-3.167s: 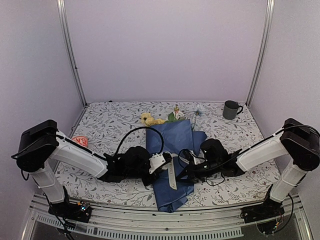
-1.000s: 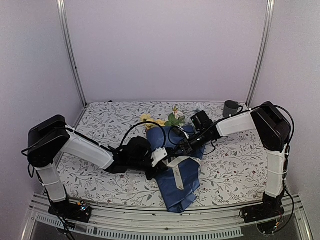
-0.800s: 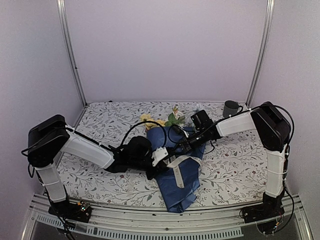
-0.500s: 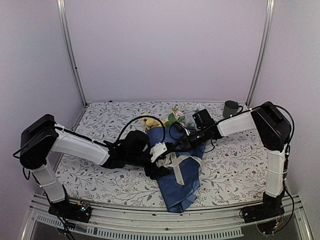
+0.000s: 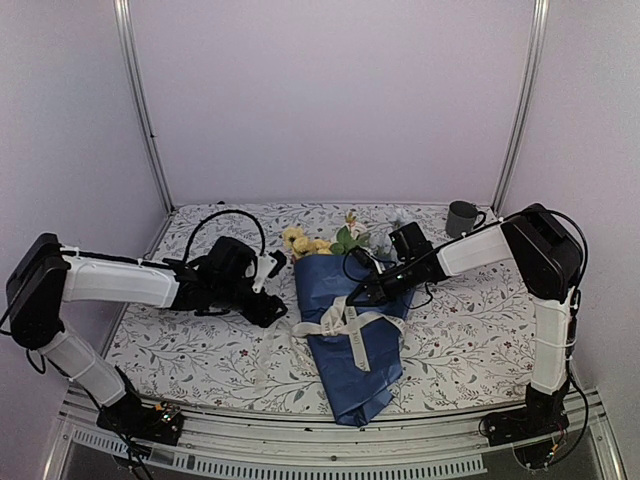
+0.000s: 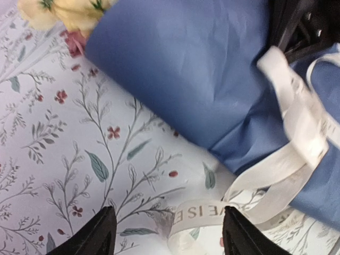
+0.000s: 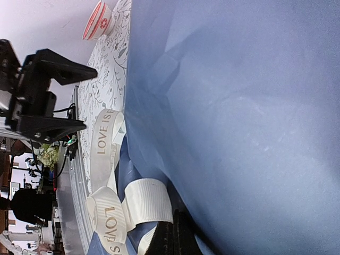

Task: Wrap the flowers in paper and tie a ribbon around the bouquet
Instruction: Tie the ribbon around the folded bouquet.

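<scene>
The bouquet lies on the tablecloth, a cone of blue paper with the yellow, white and pink flowers sticking out of its far end. The cream ribbon crosses the cone's middle in loose loops, and one lettered tail trails onto the cloth. My right gripper rests on the cone's middle, shut on a ribbon end. To the left of the bouquet, my left gripper hangs open over the trailing tail without clamping it.
A grey mug stands at the back right corner. A red and white bowl sits on the left side of the table. The metal front rail runs along the near edge.
My left gripper opened, let the ribbon go and drew back to the left, off the bouquet. My right gripper closed on the ribbon and stayed at the cone's middle.
</scene>
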Robot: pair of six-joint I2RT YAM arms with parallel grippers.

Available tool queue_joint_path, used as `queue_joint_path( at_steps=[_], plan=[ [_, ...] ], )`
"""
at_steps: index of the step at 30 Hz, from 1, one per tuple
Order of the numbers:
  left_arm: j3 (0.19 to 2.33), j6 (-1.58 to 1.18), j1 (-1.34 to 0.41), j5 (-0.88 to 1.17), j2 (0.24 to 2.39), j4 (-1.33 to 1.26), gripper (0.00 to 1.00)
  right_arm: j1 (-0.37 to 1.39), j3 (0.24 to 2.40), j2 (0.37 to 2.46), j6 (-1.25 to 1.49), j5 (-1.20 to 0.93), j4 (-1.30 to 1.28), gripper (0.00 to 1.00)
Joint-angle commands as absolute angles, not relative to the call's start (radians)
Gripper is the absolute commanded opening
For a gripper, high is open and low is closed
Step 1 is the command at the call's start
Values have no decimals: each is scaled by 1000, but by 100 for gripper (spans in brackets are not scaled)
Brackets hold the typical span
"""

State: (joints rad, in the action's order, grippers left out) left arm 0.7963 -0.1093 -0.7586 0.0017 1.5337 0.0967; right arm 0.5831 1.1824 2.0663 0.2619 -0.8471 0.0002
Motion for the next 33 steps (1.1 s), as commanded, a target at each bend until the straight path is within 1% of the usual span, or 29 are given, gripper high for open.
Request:
queue_joint_path(
  at_steps=[1, 4, 9, 11, 14, 15, 17, 18, 19, 21, 26, 33],
  plan=[
    [807, -157, -751, 12, 1629, 182, 63, 578, 1169, 2071, 263, -856, 16, 0],
    [821, -186, -749, 23, 1658, 190, 61, 578, 1165, 2059, 265, -857, 16, 0],
    [772, -185, -749, 45, 1676, 118, 61, 578, 1167, 2054, 264, -860, 14, 0],
    [772, -180, -748, 59, 1701, 100, 58, 577, 1169, 2051, 265, -859, 14, 0],
    [787, -171, -747, 85, 1733, 88, 43, 574, 1168, 2043, 267, -854, 8, 0],
    [792, -167, -746, 103, 1743, 88, 36, 573, 1168, 2039, 267, -852, 6, 0],
    [796, -162, -741, 150, 1757, 87, 18, 568, 1166, 2028, 268, -846, 3, 0],
    [797, -163, -737, 164, 1761, 87, 4, 565, 1162, 2022, 268, -839, 2, 0],
    [796, -165, -735, 170, 1765, 89, 0, 562, 1160, 2015, 268, -834, 3, 0],
    [795, -168, -728, 166, 1762, 86, 0, 553, 1157, 2001, 274, -827, 5, 0],
    [818, -184, -686, 62, 1731, 66, 0, 510, 1122, 1932, 335, -825, 62, 0],
    [877, -151, -659, -5, 1746, 17, 0, 391, 1034, 1821, 415, -694, 93, 0]
  ],
)
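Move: The white ribbon's loose tail lies almost right beneath the open left fingers, about 6 cm down, 1 cm back and 1 cm to the right. The bunched ribbon crossing on the blue paper is some 12 cm to the left hand's right and 1 cm ahead, with yellow flowers about 7 cm right and 17 cm ahead. The right gripper already holds the other end; from it the crossing lies roughly 4 cm left, 4 cm back and slightly below, and green leaves 13 cm straight ahead. Lower the left gripper about 6 cm, easing slightly back and tipping the fingers a little steeper, and shut it on the ribbon's tail beside the paper; then draw forward and a little left. Keep the right fingers shut on their end, holding still until the left has pinched, then pull right, up and forward, some 8 cm in all, away from the crossing. ##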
